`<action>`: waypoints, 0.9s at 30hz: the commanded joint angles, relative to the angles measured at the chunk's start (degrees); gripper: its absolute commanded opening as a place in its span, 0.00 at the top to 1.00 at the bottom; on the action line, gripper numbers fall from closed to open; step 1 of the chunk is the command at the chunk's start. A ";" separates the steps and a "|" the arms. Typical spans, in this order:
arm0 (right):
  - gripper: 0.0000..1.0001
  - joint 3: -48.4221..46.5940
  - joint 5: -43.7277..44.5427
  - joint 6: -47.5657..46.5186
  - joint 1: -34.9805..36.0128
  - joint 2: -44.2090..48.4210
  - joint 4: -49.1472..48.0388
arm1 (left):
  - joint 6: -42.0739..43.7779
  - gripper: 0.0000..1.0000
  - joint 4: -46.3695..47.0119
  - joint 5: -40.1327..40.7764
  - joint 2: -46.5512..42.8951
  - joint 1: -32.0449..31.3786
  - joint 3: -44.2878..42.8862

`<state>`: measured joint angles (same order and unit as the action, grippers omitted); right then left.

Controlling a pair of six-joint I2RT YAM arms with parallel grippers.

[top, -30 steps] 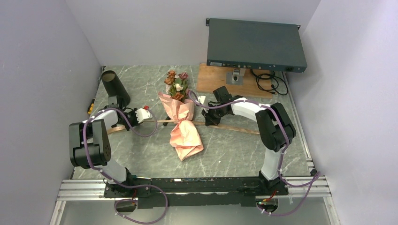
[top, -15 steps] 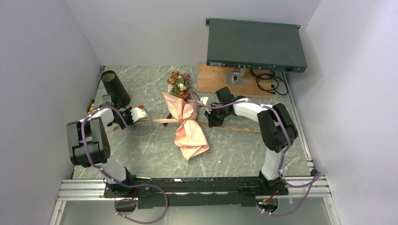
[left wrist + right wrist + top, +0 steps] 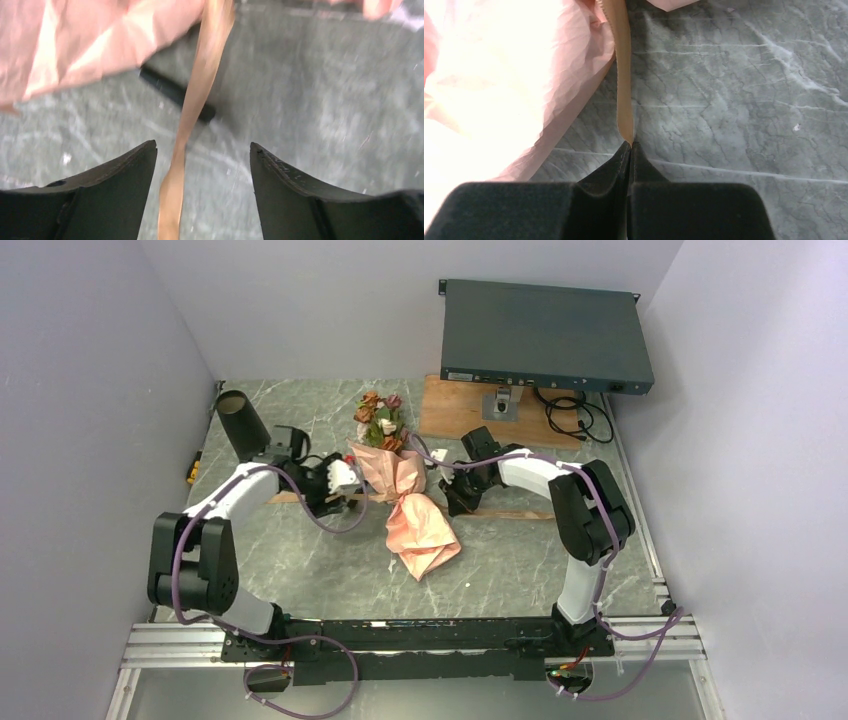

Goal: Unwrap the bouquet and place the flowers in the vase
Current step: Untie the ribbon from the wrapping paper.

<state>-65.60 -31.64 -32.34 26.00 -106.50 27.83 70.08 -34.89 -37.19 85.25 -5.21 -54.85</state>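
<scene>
The bouquet (image 3: 402, 490) lies mid-table in crinkled pink paper (image 3: 425, 535), its flowers (image 3: 378, 420) pointing toward the back. The black vase (image 3: 243, 425) stands at the back left. My left gripper (image 3: 345, 480) is at the bouquet's left side. In the left wrist view it (image 3: 202, 147) is open, and the tan ribbon (image 3: 200, 85) runs loose between the jaws toward the paper (image 3: 75, 45). My right gripper (image 3: 447, 485) is at the bouquet's right side. In its wrist view it (image 3: 630, 144) is shut on the ribbon (image 3: 623, 90) beside the paper (image 3: 499, 85).
A dark grey rack box (image 3: 545, 335) sits raised at the back right over a wooden board (image 3: 455, 410), with black cables (image 3: 575, 415) beside it. A yellow tool (image 3: 192, 470) lies by the left wall. A short dark rod (image 3: 175, 95) lies under the ribbon.
My left gripper opened, let go of the ribbon, and swung right up to the bouquet. The bouquet slid a little to the right. The right gripper stayed shut on the ribbon.
</scene>
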 commanded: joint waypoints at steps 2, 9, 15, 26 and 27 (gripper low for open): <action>1.00 -2.45 -1.37 1.19 0.63 0.15 0.63 | -11.16 0.35 7.62 -0.54 4.21 -7.75 -2.63; 1.00 -2.17 -0.82 1.52 0.63 0.63 0.58 | -14.23 0.48 11.47 0.52 10.38 -11.35 -5.42; 1.00 -2.03 -0.44 1.77 0.59 0.51 0.44 | -14.54 0.83 12.93 2.42 12.79 -12.28 -4.92; 1.00 0.35 3.40 -3.68 -1.80 2.00 3.61 | -12.10 1.00 9.22 6.80 8.73 -3.32 -0.37; 1.00 0.51 3.55 -4.30 -2.53 2.00 4.03 | -11.13 1.00 9.27 7.49 8.44 -2.38 0.26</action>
<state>-65.93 -31.81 -33.01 26.26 -106.32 27.29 56.05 -23.88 -34.35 97.19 -12.53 -56.77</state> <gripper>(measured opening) 0.007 0.010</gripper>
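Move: Some 7 cm to the right of the left hand and 4 cm below lies the stretch of ribbon to be gripped, a centimetre farther out; the black rod lies beneath it, about 6 cm right, 1 cm ahead and 7 cm down. The knot at the waist of the wrapping paper is roughly 14 cm right and 1 cm ahead, the flowers 10 cm right and 17 cm ahead. From the right hand, that ribbon stretch is about 19 cm left and 1 cm ahead. Reaching right along the ribbon towards the knot, the left hand travels about 7 cm and sinks some 4 cm, edging slightly forward while its open fingers narrow and then shut, pinching the ribbon closer to the paper. It then draws back left about 3 cm with the ribbon held. The right hand stays almost in place, keeping its pinch on the other tail. ##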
